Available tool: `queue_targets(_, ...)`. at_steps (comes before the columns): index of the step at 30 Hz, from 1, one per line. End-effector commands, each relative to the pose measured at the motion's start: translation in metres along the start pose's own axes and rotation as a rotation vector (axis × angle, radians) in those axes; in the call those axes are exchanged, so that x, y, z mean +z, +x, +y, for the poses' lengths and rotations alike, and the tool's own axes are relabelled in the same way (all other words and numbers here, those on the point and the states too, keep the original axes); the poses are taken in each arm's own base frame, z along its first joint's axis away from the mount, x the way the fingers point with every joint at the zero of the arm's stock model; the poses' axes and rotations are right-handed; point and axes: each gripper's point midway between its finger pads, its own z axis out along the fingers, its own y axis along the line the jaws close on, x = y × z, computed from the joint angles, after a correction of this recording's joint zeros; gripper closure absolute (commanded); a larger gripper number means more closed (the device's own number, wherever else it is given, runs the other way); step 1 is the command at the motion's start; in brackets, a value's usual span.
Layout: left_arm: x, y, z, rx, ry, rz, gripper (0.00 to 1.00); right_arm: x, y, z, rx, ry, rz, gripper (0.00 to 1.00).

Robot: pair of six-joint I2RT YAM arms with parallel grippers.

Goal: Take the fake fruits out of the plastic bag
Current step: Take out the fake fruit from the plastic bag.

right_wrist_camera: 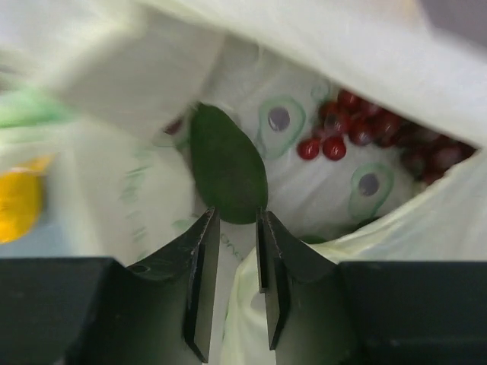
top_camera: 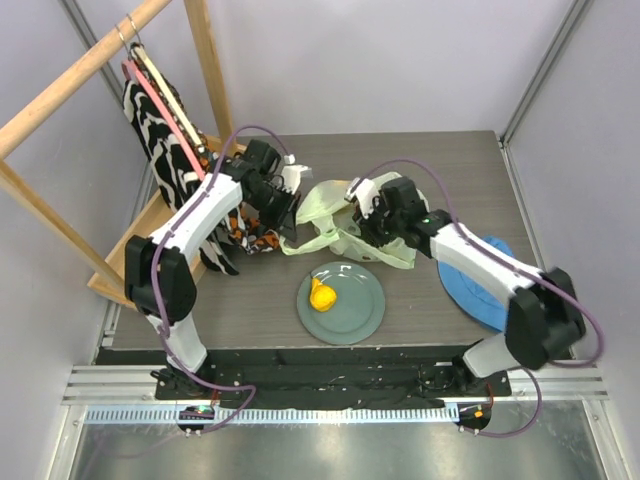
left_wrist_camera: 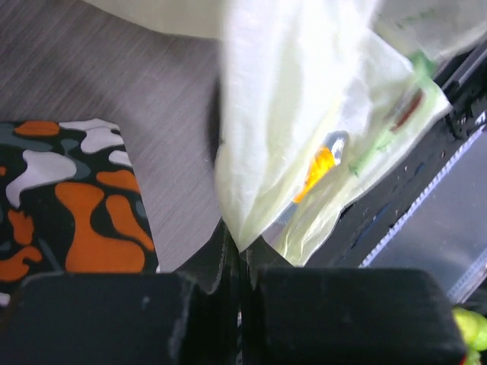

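Observation:
The pale yellow-green plastic bag (top_camera: 322, 203) lies crumpled behind the grey-green plate (top_camera: 352, 318). A yellow-orange fruit (top_camera: 322, 294) rests on the plate. My left gripper (top_camera: 287, 222) is shut on the bag's (left_wrist_camera: 304, 106) edge, pinching a corner of film (left_wrist_camera: 240, 242). The fruit (left_wrist_camera: 319, 169) shows orange through the film. My right gripper (top_camera: 365, 224) reaches into the bag's mouth. In the right wrist view its jaws (right_wrist_camera: 236, 219) stand apart. A dark green oval thing (right_wrist_camera: 225, 163) lies just past the tips. A dark-red grape bunch (right_wrist_camera: 373, 133) sits deeper inside.
A blue cloth hat (top_camera: 478, 282) lies at the right under my right arm. A wooden rack (top_camera: 120, 255) with black-and-white patterned cloths (top_camera: 165, 130) stands at the left. A camouflage cloth (left_wrist_camera: 68, 198) lies under my left gripper. Grey walls enclose the table.

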Motion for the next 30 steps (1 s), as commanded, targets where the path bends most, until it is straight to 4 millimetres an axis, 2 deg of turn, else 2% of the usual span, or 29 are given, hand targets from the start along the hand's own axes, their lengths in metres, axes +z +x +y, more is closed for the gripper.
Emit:
queue_targets(1,-0.039,0.026,-0.02,0.166,-0.005,0.02,1.0,0.02,0.025,-0.043,0.058,0.207,0.023,0.69)
queue_targets(2,-0.042,0.037,-0.018,0.179,-0.025,0.037,1.0,0.015,0.047,-0.051,0.044,0.265,0.076,0.69)
queue_targets(3,-0.04,0.046,-0.014,0.182,-0.045,0.061,1.0,0.005,0.051,-0.056,0.053,0.3,0.076,0.7)
queue_targets(4,-0.04,0.053,-0.007,0.196,-0.087,0.077,1.0,-0.002,0.062,-0.058,0.07,0.318,0.097,0.7)
queue_targets(5,-0.038,0.059,-0.003,0.194,-0.107,0.09,1.0,-0.006,0.083,-0.054,0.094,0.315,0.143,0.7)
queue_targets(6,-0.035,0.073,0.0,0.183,-0.118,0.118,1.0,-0.012,0.09,-0.059,0.115,0.327,0.151,0.7)
queue_targets(7,-0.034,0.077,0.004,0.187,-0.136,0.123,1.0,-0.018,0.088,-0.058,0.118,0.329,0.137,0.7)
queue_targets(10,-0.033,0.088,0.009,0.183,-0.169,0.14,1.0,-0.015,0.071,-0.048,0.149,0.255,0.072,0.68)
queue_targets(13,-0.035,0.088,0.012,0.188,-0.188,0.14,1.0,-0.001,0.025,-0.042,0.196,0.137,-0.041,0.68)
queue_targets(14,-0.035,0.086,0.011,0.182,-0.19,0.131,1.0,0.003,0.017,-0.039,0.209,0.103,-0.057,0.68)
queue_targets(15,-0.035,0.08,0.01,0.179,-0.188,0.118,1.0,0.01,0.008,-0.028,0.23,0.037,-0.075,0.68)
queue_targets(16,-0.034,0.075,0.007,0.175,-0.17,0.104,1.0,0.019,-0.001,-0.028,0.235,0.01,-0.081,0.68)
queue_targets(18,-0.034,0.065,0.003,0.156,-0.157,0.077,1.0,0.029,-0.009,-0.022,0.231,-0.034,-0.078,0.68)
queue_targets(19,-0.035,0.053,0.0,0.157,-0.146,0.055,1.0,0.033,-0.019,-0.019,0.217,-0.042,-0.091,0.68)
queue_targets(20,-0.034,0.048,-0.005,0.147,-0.124,0.043,1.0,0.041,-0.017,-0.016,0.218,-0.059,-0.075,0.68)
queue_targets(22,-0.033,0.032,-0.013,0.118,-0.083,0.008,1.0,0.048,-0.026,-0.011,0.206,-0.075,-0.082,0.68)
queue_targets(23,-0.032,0.028,-0.023,0.107,-0.028,-0.002,1.0,0.053,-0.025,-0.009,0.206,-0.078,-0.072,0.67)
queue_targets(25,-0.032,0.021,-0.03,0.088,0.01,-0.008,1.0,0.055,-0.03,-0.009,0.203,-0.07,-0.077,0.67)
queue_targets(27,-0.033,0.017,-0.033,0.085,0.023,-0.021,1.0,0.056,-0.032,-0.006,0.201,-0.073,-0.073,0.6)
queue_targets(28,-0.032,0.018,-0.033,0.087,0.025,-0.016,1.0,0.056,-0.03,-0.001,0.206,-0.098,-0.062,0.52)
queue_targets(29,-0.03,0.021,-0.031,0.083,0.022,-0.006,1.0,0.055,-0.028,0.005,0.199,-0.121,-0.051,0.34)
queue_targets(30,-0.028,0.025,-0.031,0.081,0.025,0.004,1.0,0.054,-0.025,0.011,0.188,-0.145,-0.04,0.27)
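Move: The green avocado in the bag is what the right hand is after: about 4 cm ahead, 4 cm to its left and 8 cm below its fingers. From that hand the red grapes lie some 12 cm ahead and 9 cm below, neither left nor right; the yellow fruit on the plate is 12 cm back, 10 cm left and 10 cm down. From the left hand, already pinching the bag's edge, the avocado is roughly 2 cm ahead, 16 cm right and 9 cm below. Down and to the right by about 9 cm goes the right hand at the bag's mouth, then it swings back left some 13 cm and slightly forward, still low, to come close over the avocado, its part-open fingers spreading wider at the end. The left hand keeps its pinch, drawing the bag's edge back and left, then easing roughly halfway back. ##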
